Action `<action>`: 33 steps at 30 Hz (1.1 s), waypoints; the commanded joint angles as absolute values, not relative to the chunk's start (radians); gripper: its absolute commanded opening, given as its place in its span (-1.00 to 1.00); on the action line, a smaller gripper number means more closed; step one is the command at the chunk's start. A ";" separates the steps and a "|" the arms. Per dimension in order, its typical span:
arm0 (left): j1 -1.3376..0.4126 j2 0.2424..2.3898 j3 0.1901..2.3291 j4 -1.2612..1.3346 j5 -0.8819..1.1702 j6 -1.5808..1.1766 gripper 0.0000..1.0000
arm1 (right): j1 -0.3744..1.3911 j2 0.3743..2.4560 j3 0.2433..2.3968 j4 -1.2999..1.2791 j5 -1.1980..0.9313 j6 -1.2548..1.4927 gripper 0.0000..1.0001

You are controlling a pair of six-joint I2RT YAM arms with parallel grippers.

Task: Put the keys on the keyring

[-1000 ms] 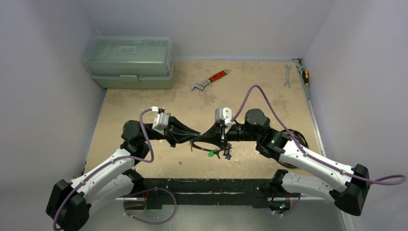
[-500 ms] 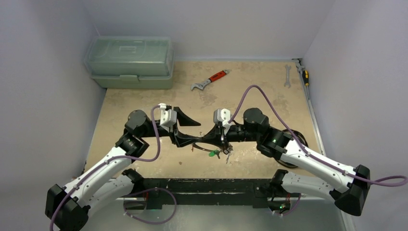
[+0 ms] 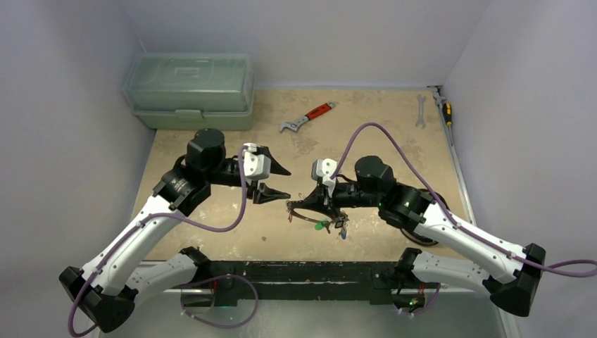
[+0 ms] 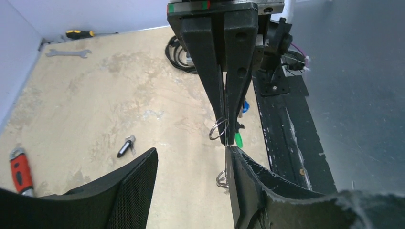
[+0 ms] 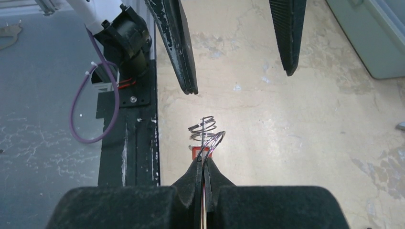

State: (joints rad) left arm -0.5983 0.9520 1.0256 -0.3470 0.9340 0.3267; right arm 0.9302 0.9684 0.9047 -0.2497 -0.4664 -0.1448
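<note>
My right gripper (image 3: 327, 206) is shut on the thin silvery keyring (image 3: 304, 217) and holds it well above the table. Keys (image 3: 338, 226) with green, red and blue tags dangle from it. In the right wrist view the right gripper (image 5: 204, 162) pinches the wire, with small coiled rings (image 5: 203, 129) and a red tag (image 5: 200, 152) beyond its tips. My left gripper (image 3: 276, 182) stands open to the left of the ring, holding nothing. In the left wrist view the left gripper (image 4: 191, 152) has its right finger (image 4: 248, 191) close beside the ring. One loose black-tagged key (image 4: 125, 146) lies on the table.
A green toolbox (image 3: 189, 90) sits at the back left. A red-handled wrench (image 3: 308, 117) lies at the back middle. A silver spanner (image 3: 421, 111) and a screwdriver (image 3: 445, 109) lie along the right wall. The black base rail (image 3: 296, 271) runs along the near edge.
My left gripper has opened and let go of the keyring. The right gripper stays shut on the ring, which has shifted a little.
</note>
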 commanded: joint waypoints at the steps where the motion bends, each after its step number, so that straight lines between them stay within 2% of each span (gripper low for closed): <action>1: -0.614 1.000 1.114 -0.515 1.001 0.486 0.05 | 0.934 0.957 0.971 -0.295 -0.456 -0.161 -1.00; 8: -0.663 1.103 1.182 -0.523 1.017 0.475 -0.10 | 0.934 0.953 0.980 -0.337 -0.476 -0.166 -1.00; 15: -0.752 1.165 1.228 -0.547 0.992 0.492 -0.08 | 0.934 0.951 0.992 -0.356 -0.480 -0.170 -1.00; 28: -0.774 1.232 1.281 -0.655 0.944 0.572 -0.24 | 0.934 0.932 1.005 -0.378 -0.489 -0.171 -1.00; 33: -0.776 1.233 1.281 -0.647 0.964 0.579 -0.46 | 0.934 0.927 1.008 -0.377 -0.492 -0.170 -1.00</action>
State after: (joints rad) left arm -0.7696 1.2350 1.2419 -0.6521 0.9424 0.5438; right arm 0.9302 0.9554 0.9501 -0.4026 -0.4652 -0.1596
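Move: From the open left hand, the small wire ring at the right fingertips lies about 4 cm right, 3 below and 2 back. The red tag hangs some 4 cm back, 1 right and 7 below; the green tag about 6 back, 9 right and 8 below. From the right hand, the ring sticks out about 1 cm left and 1 up, level fore and aft. Left hand goes some 4 cm right and down, 2 back, narrowing around the ring the right keeps pinched. ##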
